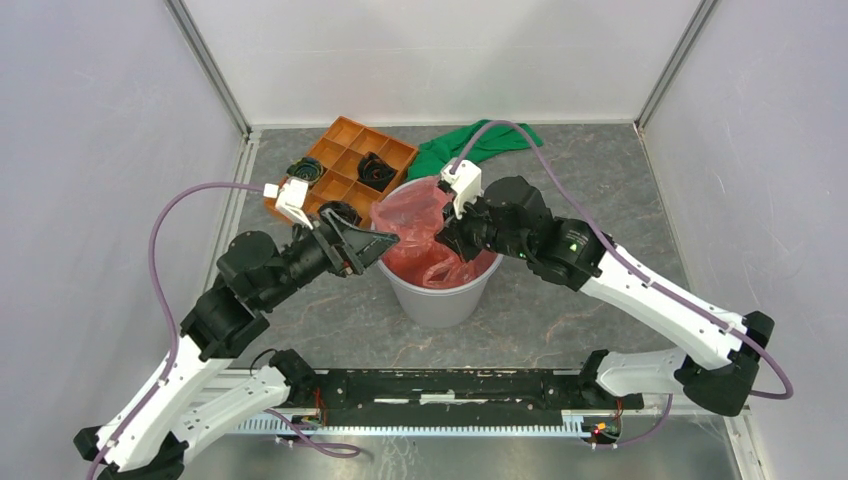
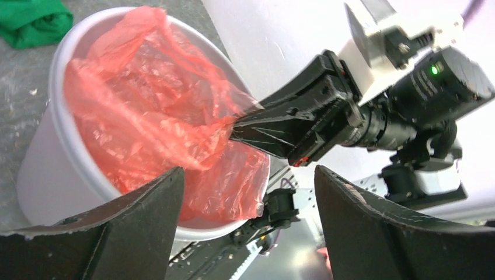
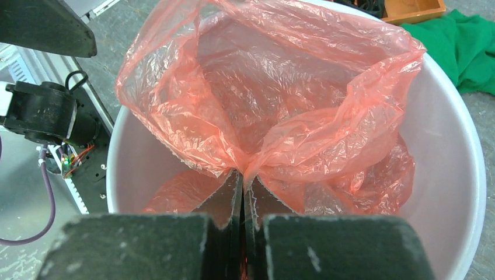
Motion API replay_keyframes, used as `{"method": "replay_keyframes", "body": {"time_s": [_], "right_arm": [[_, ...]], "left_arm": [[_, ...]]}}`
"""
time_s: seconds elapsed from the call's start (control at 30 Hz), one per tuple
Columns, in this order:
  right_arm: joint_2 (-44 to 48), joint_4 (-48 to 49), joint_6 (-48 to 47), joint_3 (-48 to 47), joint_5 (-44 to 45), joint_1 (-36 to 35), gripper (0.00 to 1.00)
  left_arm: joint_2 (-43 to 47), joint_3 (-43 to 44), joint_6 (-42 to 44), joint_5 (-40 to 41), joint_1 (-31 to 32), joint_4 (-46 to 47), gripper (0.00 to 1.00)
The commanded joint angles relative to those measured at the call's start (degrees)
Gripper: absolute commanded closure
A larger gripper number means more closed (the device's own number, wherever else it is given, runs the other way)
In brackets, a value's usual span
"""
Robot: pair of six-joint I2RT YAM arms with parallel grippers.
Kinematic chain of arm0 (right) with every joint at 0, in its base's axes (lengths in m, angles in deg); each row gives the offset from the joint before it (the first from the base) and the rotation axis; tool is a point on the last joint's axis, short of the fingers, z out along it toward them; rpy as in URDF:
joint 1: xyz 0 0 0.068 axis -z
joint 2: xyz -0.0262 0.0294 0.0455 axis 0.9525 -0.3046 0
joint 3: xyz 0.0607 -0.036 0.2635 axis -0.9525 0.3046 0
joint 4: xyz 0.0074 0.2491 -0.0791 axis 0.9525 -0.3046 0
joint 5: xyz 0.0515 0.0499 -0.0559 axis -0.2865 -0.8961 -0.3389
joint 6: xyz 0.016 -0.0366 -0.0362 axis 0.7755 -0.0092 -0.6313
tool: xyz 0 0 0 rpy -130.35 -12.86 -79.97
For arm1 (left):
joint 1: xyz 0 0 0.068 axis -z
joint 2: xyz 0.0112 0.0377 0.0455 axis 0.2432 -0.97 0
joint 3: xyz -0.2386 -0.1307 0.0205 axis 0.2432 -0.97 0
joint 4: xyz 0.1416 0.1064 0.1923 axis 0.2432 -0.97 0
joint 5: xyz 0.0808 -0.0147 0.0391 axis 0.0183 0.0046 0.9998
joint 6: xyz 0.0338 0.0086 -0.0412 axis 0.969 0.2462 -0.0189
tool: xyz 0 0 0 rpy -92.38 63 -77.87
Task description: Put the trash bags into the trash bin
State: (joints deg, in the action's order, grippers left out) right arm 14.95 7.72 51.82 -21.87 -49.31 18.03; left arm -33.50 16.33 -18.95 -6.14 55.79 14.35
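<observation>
The red-pink trash bag (image 1: 420,225) is a large loose sack lying mostly inside the round greyish-white trash bin (image 1: 440,298), with its top bulging above the rim. It also shows in the left wrist view (image 2: 152,116) and the right wrist view (image 3: 280,99). My right gripper (image 1: 443,238) is over the bin's middle and shut on a pinch of the bag (image 3: 242,174). My left gripper (image 1: 385,243) is open and empty at the bin's left rim (image 2: 198,233), its fingers (image 2: 146,210) apart beside the bag.
An orange compartment tray (image 1: 345,160) with black parts stands behind the bin on the left. A green cloth (image 1: 470,145) lies behind the bin. White walls close in the left, right and back sides.
</observation>
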Motion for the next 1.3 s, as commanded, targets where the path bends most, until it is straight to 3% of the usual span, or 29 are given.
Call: {"method": "replay_keyframes", "body": {"time_s": [0.0, 0.17, 0.23, 0.43, 0.47, 0.5, 0.57, 0.7, 0.8, 0.93, 1.2, 1.23, 1.27], "right_arm": [[2.55, 5.13, 0.73, 1.55, -0.14, 0.22, 0.99], [3.45, 6.16, 0.32, 2.36, -1.31, 0.25, 0.99], [3.94, 6.56, 0.18, 3.2, -1.51, 0.28, 0.99], [5.95, 7.42, 0.69, 5.11, -2.45, 0.26, 0.98], [6.35, 7.28, 0.7, 5.13, -2.43, 0.27, 0.97], [6.92, 6.9, 0.7, 5.12, -2.24, 0.22, 0.94], [8.31, 5.46, 0.2, 5.07, -1.12, 0.23, 0.78], [12.79, 4.04, -0.92, 7.14, 3.5, 0.24, 0.46], [16.22, 5.5, -1.08, 10.26, 5.74, 0.17, 0.34], [18.48, 8.14, -1.43, 14.6, 7.32, 0.19, 0.28], [21.59, 9.95, -2.71, 18.01, 13.25, 0.24, 0.28], [22.34, 11.07, -2.45, 18.74, 13.28, 0.24, 0.32], [22.84, 11.97, -2.05, 19.58, 13.86, 0.24, 0.42]], "left_arm": [[1.14, 1.14, -12.12, 8.93, 0.03, -4.08, 0.12], [-2.52, 0.72, -17.83, 8.73, 0.03, -2.77, 0.14], [-6.43, 1.62, -17.83, 8.13, 0.03, -1.77, 0.19], [-12.96, 4.54, -10.23, 7.56, 0.03, 0.09, 0.46], [-13.57, 5.23, -8.01, 7.28, 0.03, -0.29, 0.55], [-13.78, 6.0, -5.96, 7.2, 0.03, -0.85, 0.67], [-13.4, 7.57, -2.28, 8.25, 0.04, -2.89, 0.84], [-9.85, 7.16, 1.06, 8.19, 0.03, -5.05, 0.97], [-7.96, 5.67, -0.16, 4.47, 0.03, -5.38, 0.98], [-6.18, 3.73, -1.8, 2.76, 0.01, -5.0, 0.98], [-5.73, 4.2, 0.48, 3.56, -0.04, -5.97, 0.98], [-5.72, 4.38, 0.93, 3.72, -0.06, -6.35, 0.98], [-5.71, 4.58, 1.58, 3.63, -0.05, -6.71, 0.98]]}}
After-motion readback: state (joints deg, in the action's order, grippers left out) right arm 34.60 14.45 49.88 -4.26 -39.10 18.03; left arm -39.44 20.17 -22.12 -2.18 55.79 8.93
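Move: The trash bag's loose left edge, puffed up over the rim, lies about 5 cm ahead of the open left hand, 3 cm to its right and 6 cm below; from the right hand, still pinching the bag, that edge is some 11 cm to the left and level ahead. From the left hand, the bin's middle is roughly 7 cm ahead, 12 cm right and 22 cm down, and the wooden tray about 28 cm ahead, 10 cm left, 34 cm down. The trash bag's left edge is pinched by the left fingers, which dip forward and down about 8 cm, tipping down some 20 degrees as they shut, then lift and draw back about 5 cm with the plastic, easing partly upright. The right hand waits, opens wide off its pinch and moves 7 cm to the right towards the bin's right rim, rising slightly, then sinking again. ##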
